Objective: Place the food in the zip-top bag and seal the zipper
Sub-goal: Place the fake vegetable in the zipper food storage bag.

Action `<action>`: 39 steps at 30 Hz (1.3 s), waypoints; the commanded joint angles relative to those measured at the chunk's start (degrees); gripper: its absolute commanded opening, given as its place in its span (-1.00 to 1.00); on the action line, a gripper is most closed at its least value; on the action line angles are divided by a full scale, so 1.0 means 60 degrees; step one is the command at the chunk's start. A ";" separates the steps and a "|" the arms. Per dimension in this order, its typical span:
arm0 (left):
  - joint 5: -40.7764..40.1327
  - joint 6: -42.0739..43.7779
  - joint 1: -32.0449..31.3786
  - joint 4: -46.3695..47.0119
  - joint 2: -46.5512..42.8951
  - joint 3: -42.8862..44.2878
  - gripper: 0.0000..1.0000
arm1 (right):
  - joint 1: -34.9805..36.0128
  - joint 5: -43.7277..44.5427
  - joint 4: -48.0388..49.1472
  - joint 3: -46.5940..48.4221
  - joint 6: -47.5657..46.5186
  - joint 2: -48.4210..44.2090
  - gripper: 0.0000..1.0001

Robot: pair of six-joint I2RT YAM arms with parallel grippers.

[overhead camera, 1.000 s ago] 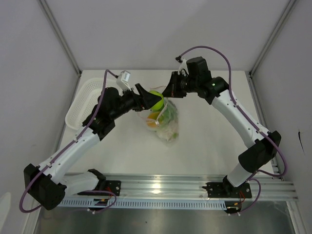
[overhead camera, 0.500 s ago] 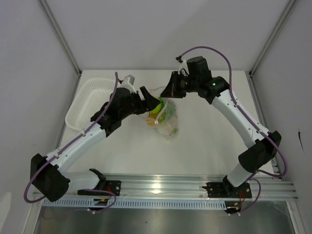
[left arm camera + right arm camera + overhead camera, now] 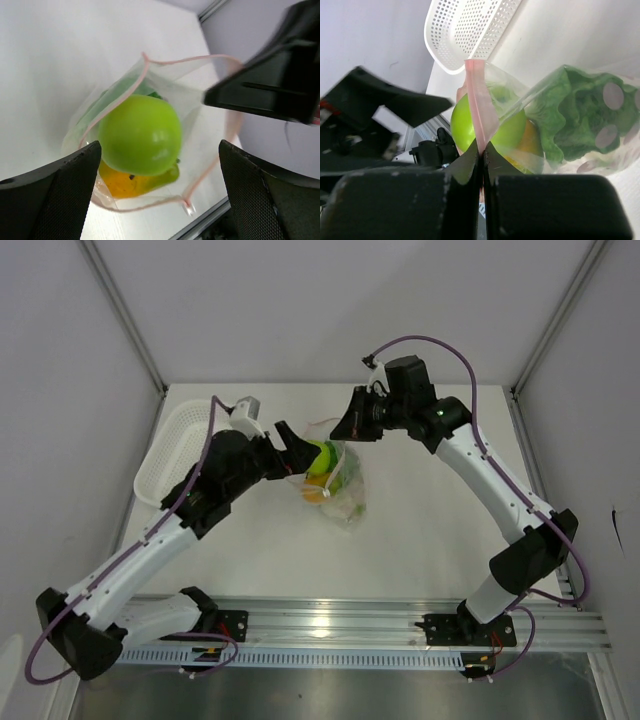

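The clear zip-top bag (image 3: pixel 340 495) lies mid-table with its mouth lifted. My right gripper (image 3: pixel 345 428) is shut on the pink zipper (image 3: pixel 479 100) strip and holds it up. The green apple (image 3: pixel 140 134) sits in the bag's mouth on the orange fruit (image 3: pixel 122 182). The leafy cabbage (image 3: pixel 580 115) lies deeper in the bag. My left gripper (image 3: pixel 159 150) is open and straddles the apple, with a gap on each side. In the top view this left gripper (image 3: pixel 300 450) is at the bag's left edge. I cannot make out any cauliflower piece.
A white mesh basket (image 3: pixel 175 445) stands at the table's left edge, behind the left arm. White walls close in the table on the left, right and back. The metal rail (image 3: pixel 330 625) with the arm bases runs along the near edge.
My left gripper has opened wider and let go of the green apple, which now rests in the bag's mouth. The right gripper has kept its hold on the zipper strip.
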 commanded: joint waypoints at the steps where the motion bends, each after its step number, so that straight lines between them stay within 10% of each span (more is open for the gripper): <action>1: -0.0497 0.0580 -0.0169 -0.0119 -0.1241 0.0116 0.99 | -0.0072 -0.0339 0.0524 0.0142 -0.0061 -0.0652 -0.95; 14: -0.1027 0.0406 -0.0169 -0.1482 -0.1332 -0.0659 0.84 | -0.0131 -0.0501 0.0509 0.0230 -0.0018 -0.0857 -0.95; 24: -0.1362 0.0069 -0.0052 -0.1147 -0.1595 -0.1173 -0.25 | -0.0131 -0.0501 0.0451 0.0171 -0.0062 -0.0916 -0.95; 39: 0.0263 -0.0298 0.0987 -0.0736 -0.0806 -0.1013 -0.19 | -0.0131 -0.0618 0.0509 0.0200 -0.0003 -0.0930 -0.95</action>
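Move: The green apple lies in the open mouth of the zip-top bag, about 3 cm ahead of the empty, open left hand, 1 cm to its right and 6 cm below. The orange fruit sits beneath it, some 4 cm nearer the base than the apple and 4 cm lower; the lettuce is deeper in the bag, roughly 7 cm to the apple's right and 2 cm nearer. From the right hand, pinching the bag's rim, the apple is about 5 cm left, 1 cm back and 7 cm below. Clear of the released apple, the left hand first rises some 5 cm while drawing back and left, then sinks about 10 cm beside the bag's mouth as its wide-open fingers close to under half, and finally eases slightly forward and down, ending left of the apple near the rim. The right hand keeps its pinch on the rim and lifts it slightly. ##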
